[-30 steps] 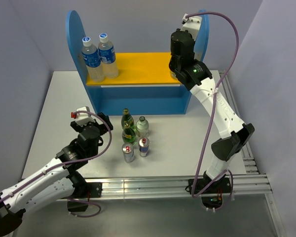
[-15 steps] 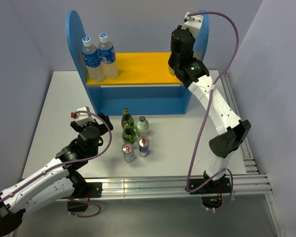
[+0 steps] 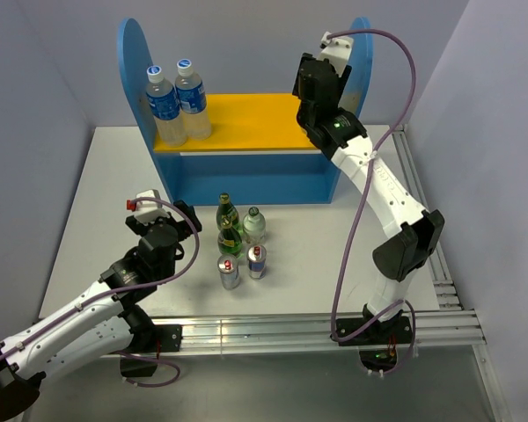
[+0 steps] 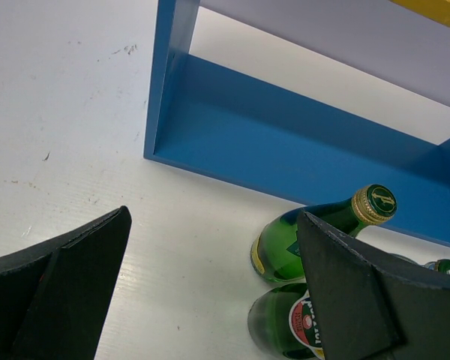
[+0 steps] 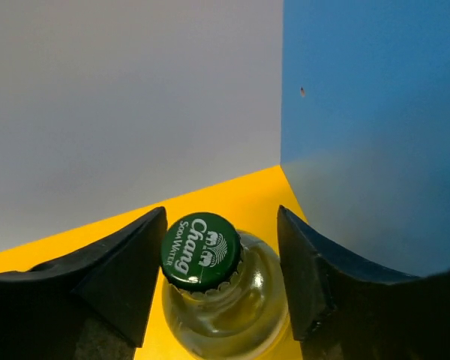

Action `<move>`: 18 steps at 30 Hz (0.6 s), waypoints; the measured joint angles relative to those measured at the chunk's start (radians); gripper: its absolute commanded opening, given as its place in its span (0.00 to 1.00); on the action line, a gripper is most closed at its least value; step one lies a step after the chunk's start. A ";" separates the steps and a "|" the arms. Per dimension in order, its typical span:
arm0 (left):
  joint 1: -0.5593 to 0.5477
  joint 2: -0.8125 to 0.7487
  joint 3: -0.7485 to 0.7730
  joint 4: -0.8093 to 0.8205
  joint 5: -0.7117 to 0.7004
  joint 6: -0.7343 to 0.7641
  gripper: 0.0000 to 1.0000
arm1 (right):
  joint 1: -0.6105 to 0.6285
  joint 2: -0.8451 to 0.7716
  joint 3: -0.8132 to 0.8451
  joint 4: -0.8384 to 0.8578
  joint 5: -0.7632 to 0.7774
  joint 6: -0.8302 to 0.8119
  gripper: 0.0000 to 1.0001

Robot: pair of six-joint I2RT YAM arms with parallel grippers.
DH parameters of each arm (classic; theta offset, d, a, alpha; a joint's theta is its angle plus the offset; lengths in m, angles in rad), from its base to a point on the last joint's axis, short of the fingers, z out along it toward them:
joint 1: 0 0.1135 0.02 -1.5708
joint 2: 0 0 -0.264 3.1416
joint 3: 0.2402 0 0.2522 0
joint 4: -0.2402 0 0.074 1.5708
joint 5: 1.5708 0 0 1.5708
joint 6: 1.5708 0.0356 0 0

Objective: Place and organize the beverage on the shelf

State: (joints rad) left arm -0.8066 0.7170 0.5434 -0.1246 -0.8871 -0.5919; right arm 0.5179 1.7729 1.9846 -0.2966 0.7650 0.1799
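The shelf (image 3: 246, 119) stands at the back of the table, with a yellow upper board (image 5: 217, 199) and blue side panels. A clear glass bottle (image 5: 225, 311) with a green cap (image 5: 200, 250) stands on the board's right end, against the blue panel. My right gripper (image 5: 221, 216) is open above it, a finger on each side of the cap. Two green bottles (image 3: 227, 213) (image 3: 230, 237), a clear bottle (image 3: 254, 226) and two cans (image 3: 230, 272) (image 3: 257, 261) stand grouped on the table. Left of them my left gripper (image 4: 214, 217) is open and empty, with the green bottles (image 4: 300, 240) by its right finger.
Two plastic water bottles (image 3: 163, 105) (image 3: 192, 97) with blue labels stand at the left end of the upper board. The shelf's blue lower bay (image 4: 300, 142) holds nothing. Metal rails (image 3: 290, 330) run along the table's near and right edges.
The right gripper's fingers have opened and let go of the clear bottle on the upper board; its wrist has shifted a little down. The left arm has not moved.
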 measured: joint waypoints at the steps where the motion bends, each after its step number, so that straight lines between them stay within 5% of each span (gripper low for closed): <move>1: 0.000 0.000 0.000 0.000 0.000 0.000 0.99 | 0.002 0.000 -0.010 0.004 0.000 0.004 0.75; 7: 0.000 0.000 0.000 0.000 0.000 0.000 0.99 | 0.009 0.000 -0.067 -0.010 -0.007 0.018 0.99; 18: 0.000 0.000 0.000 0.000 0.000 0.000 0.99 | 0.059 -0.049 -0.113 -0.022 -0.003 0.020 1.00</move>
State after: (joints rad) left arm -0.8066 0.7166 0.5434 -0.1246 -0.8871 -0.5919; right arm 0.5766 1.7241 1.8721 -0.3187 0.7620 0.2001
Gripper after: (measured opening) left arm 0.991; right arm 0.998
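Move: The soda water bottle stands at the right end of the yellow shelf, its middle about 1 cm ahead of the right hand and some 6 cm below, neck and shoulder between the part-open fingers. The blue side panel is roughly 6 cm to that hand's right. The nearer water bottle stands some 28 cm to its left and the farther one about 34 cm, both level with it. From the left hand, the soda bottle lies roughly 22 cm ahead and 35 cm right, 15 cm higher. The soda water bottle is left to the shelf as the right fingers, already part open, spread to full width around it. The right hand sinks about 4 cm alongside, edging left, then turns back towards its base some 2 cm and rises about 1 cm, having shifted roughly 2.5 cm left, away from the blue side panel. ##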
